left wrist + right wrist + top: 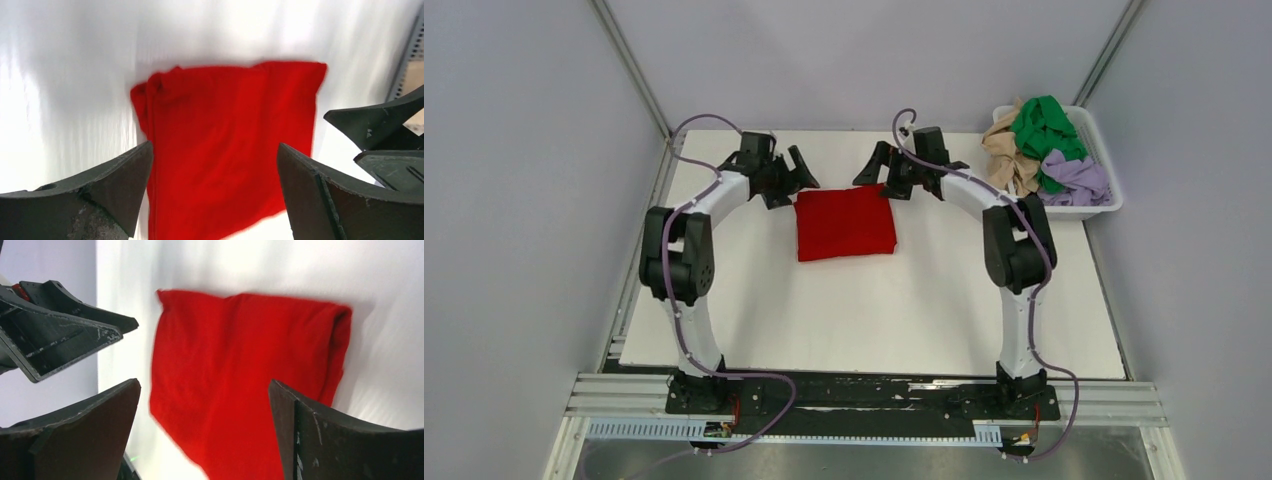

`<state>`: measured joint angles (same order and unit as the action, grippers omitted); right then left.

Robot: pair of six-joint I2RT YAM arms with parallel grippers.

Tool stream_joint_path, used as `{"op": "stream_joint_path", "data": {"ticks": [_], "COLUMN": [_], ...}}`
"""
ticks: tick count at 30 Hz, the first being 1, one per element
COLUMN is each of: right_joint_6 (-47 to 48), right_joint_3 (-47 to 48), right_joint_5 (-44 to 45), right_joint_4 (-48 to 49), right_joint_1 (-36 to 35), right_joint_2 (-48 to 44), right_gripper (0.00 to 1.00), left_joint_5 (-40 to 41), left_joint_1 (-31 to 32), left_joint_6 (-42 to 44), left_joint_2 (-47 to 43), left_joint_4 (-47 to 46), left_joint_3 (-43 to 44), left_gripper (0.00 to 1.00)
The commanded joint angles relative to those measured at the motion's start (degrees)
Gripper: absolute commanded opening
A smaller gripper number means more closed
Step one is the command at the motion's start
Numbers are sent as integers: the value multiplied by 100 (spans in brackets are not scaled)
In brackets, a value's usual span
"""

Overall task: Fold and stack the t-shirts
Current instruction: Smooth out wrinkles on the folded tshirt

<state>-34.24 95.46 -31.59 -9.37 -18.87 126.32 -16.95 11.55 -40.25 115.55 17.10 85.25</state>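
Note:
The red t-shirt [844,222] lies folded into a small rectangle on the white table, at the far middle. It fills both wrist views [225,145] [250,375]. My left gripper [802,172] hovers open and empty just above the shirt's far left corner. My right gripper [872,166] hovers open and empty just above the far right corner. The two grippers face each other. The green [1046,128], beige-tan [1009,152] and lavender [1076,175] t-shirts lie crumpled in the white basket [1084,210].
The white basket stands at the far right edge of the table, beside my right arm. Grey walls close in on the left, right and back. The white table board [874,320] extends toward the arm bases.

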Motion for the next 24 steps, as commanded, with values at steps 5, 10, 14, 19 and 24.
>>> {"op": "stream_joint_path", "data": {"ticks": [5,10,14,19,24], "right_joint_6": [-339,-760,-831,-892,-732], "right_joint_3": [-2048,-2686,-2939,-3685,-3880], "right_joint_5": [-452,-504,-201,-7,130], "right_joint_4": [1064,1847,1827,1816,1708], "right_joint_1": [-357,-393,-371,-363,-367], "right_joint_2": [-2106,-1886,-1360,-1247,-1504], "right_gripper": [100,100,100,100,100], "left_joint_5": [-97,-816,-1030,-995,-741], "left_joint_1": [315,475,496,497,490], "left_joint_6": [52,-372,-576,-399,-100], "left_joint_2": [-2110,-1742,-1185,-794,-884], "left_joint_4": [-380,-1258,-1979,-2056,-1587], "left_joint_3": [-1363,-1934,-2328,-2707,-2831], "left_gripper": [100,100,100,100,100]}}
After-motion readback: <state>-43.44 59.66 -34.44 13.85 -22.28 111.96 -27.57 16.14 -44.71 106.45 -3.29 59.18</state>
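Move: The folded red t-shirt lies just below both open hands, its middle some 7 cm back and 12 cm right of the left hand, 3 cm lower. From the right hand its middle is about 8 cm back, 8 cm left and 4 cm lower. Its far left corner sits roughly under the left hand; its far right corner is about 1 cm ahead and 2 cm right of the right hand. Hopping up and some 10 cm back, the left also rightward, both open hands press down onto the folded t-shirt. ##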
